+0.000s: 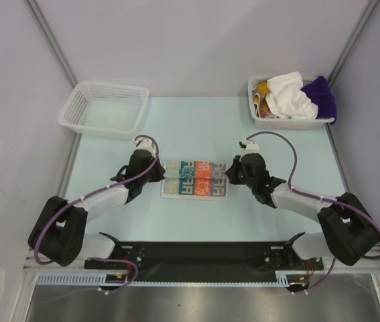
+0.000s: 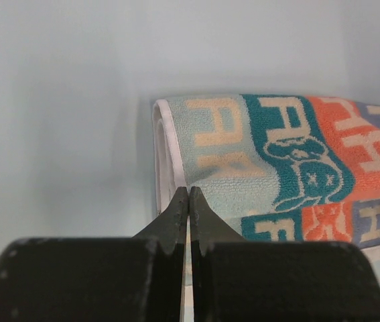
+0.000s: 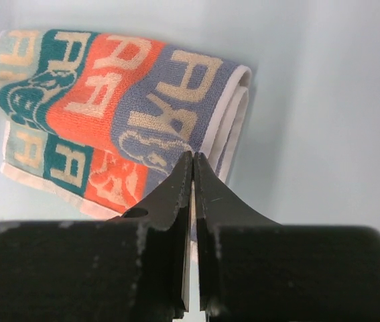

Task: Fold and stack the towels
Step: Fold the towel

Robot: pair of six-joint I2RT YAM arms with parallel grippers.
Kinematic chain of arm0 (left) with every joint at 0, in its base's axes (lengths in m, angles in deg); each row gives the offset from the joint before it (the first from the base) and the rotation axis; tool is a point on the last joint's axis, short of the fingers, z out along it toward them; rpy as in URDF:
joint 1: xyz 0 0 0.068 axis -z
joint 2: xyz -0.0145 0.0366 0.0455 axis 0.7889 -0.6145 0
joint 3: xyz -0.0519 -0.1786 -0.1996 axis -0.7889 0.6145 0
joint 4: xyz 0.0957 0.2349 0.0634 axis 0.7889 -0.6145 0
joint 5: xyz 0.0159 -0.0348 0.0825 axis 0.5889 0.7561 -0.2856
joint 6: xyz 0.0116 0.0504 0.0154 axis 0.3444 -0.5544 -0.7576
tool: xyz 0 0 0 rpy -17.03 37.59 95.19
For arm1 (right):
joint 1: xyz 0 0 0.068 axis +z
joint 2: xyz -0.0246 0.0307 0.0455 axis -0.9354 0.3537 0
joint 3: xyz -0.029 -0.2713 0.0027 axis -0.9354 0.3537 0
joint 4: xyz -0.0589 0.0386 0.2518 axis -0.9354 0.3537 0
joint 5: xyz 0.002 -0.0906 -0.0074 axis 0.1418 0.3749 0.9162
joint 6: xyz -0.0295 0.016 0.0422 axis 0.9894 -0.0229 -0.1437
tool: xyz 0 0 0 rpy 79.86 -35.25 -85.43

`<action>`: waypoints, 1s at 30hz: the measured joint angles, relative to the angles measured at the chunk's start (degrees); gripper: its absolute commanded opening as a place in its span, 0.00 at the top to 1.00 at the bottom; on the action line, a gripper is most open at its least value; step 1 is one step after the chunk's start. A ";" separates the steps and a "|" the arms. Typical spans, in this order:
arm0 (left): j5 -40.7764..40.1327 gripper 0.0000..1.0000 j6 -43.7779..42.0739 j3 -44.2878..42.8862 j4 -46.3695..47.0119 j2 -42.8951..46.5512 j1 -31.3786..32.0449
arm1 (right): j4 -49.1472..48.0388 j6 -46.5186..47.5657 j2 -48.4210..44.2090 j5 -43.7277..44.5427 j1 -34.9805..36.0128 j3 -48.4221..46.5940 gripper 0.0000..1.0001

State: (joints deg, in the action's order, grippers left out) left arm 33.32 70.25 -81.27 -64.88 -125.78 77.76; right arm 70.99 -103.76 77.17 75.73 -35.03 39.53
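A towel with an orange, teal and white print is being folded in the middle of the table, its upper layer held up at both ends. My left gripper sits at its left end, shut, its tips pinching the towel's white hem. My right gripper sits at the right end, also shut, tips pinching the towel's edge. More towels fill the back-right basket: white, purple and mustard.
An empty white mesh basket stands at the back left. The white basket holding the loose towels stands at the back right. Grey walls close in the pale blue table on three sides. A black frame runs along the near edge.
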 measured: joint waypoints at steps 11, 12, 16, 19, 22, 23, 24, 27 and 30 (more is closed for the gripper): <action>-0.85 1.00 0.57 3.91 -1.92 3.52 1.44 | 1.22 -1.84 -2.71 1.03 2.82 4.87 0.98; -0.87 1.00 0.59 4.13 -1.95 3.52 1.51 | 1.36 -1.97 -2.89 1.07 3.04 5.01 0.98; -0.94 1.00 1.03 4.68 -2.10 3.98 1.60 | 1.49 -2.60 -4.00 1.53 3.45 5.57 0.98; -0.94 1.00 1.20 5.11 -2.43 5.29 1.70 | 1.66 -2.82 -5.22 1.73 3.56 5.95 0.98; -0.96 1.00 1.44 5.35 -2.62 6.60 1.75 | 1.66 -3.02 -5.99 1.95 3.80 6.21 0.98; -0.96 1.00 1.46 5.51 -2.60 6.78 1.75 | 1.62 -3.08 -6.05 2.03 3.91 6.32 0.98; -0.96 1.00 1.46 5.77 -2.60 6.99 1.75 | 1.64 -3.19 -6.10 2.08 4.09 6.49 0.98; -0.94 1.00 1.53 6.95 -2.56 7.19 1.86 | 1.62 -3.50 -6.10 2.08 4.63 7.15 0.98; -0.85 1.00 1.66 8.11 -2.62 7.23 1.97 | 1.62 -4.13 -6.21 2.08 4.90 7.91 0.98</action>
State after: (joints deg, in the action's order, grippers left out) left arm 32.46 71.92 -73.16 -67.51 -118.55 79.72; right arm 72.61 -107.89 70.96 77.81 -30.13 47.44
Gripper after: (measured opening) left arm 0.010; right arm 0.028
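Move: The towel's near left corner lies about 7 cm back from the left hand and 5 cm below it, level sideways; its near right corner lies about 7 cm back from the right hand and 6 cm below. The far fold is about 7 cm ahead of each hand. The empty basket stands some 28 cm ahead of the left hand and 23 cm to its left; the towel basket is some 31 cm ahead of the right hand and 26 cm to its right. The towel's lifted edge, still pinched at its two corners by the shut grippers, is drawn back over the layer on the table towards the near edge. Both hands carry it side by side, about 4.5 cm back and some 2 cm lower overall, dipping, rising slightly and nearly pausing midway, then sinking again with the wrists almost unturned. ##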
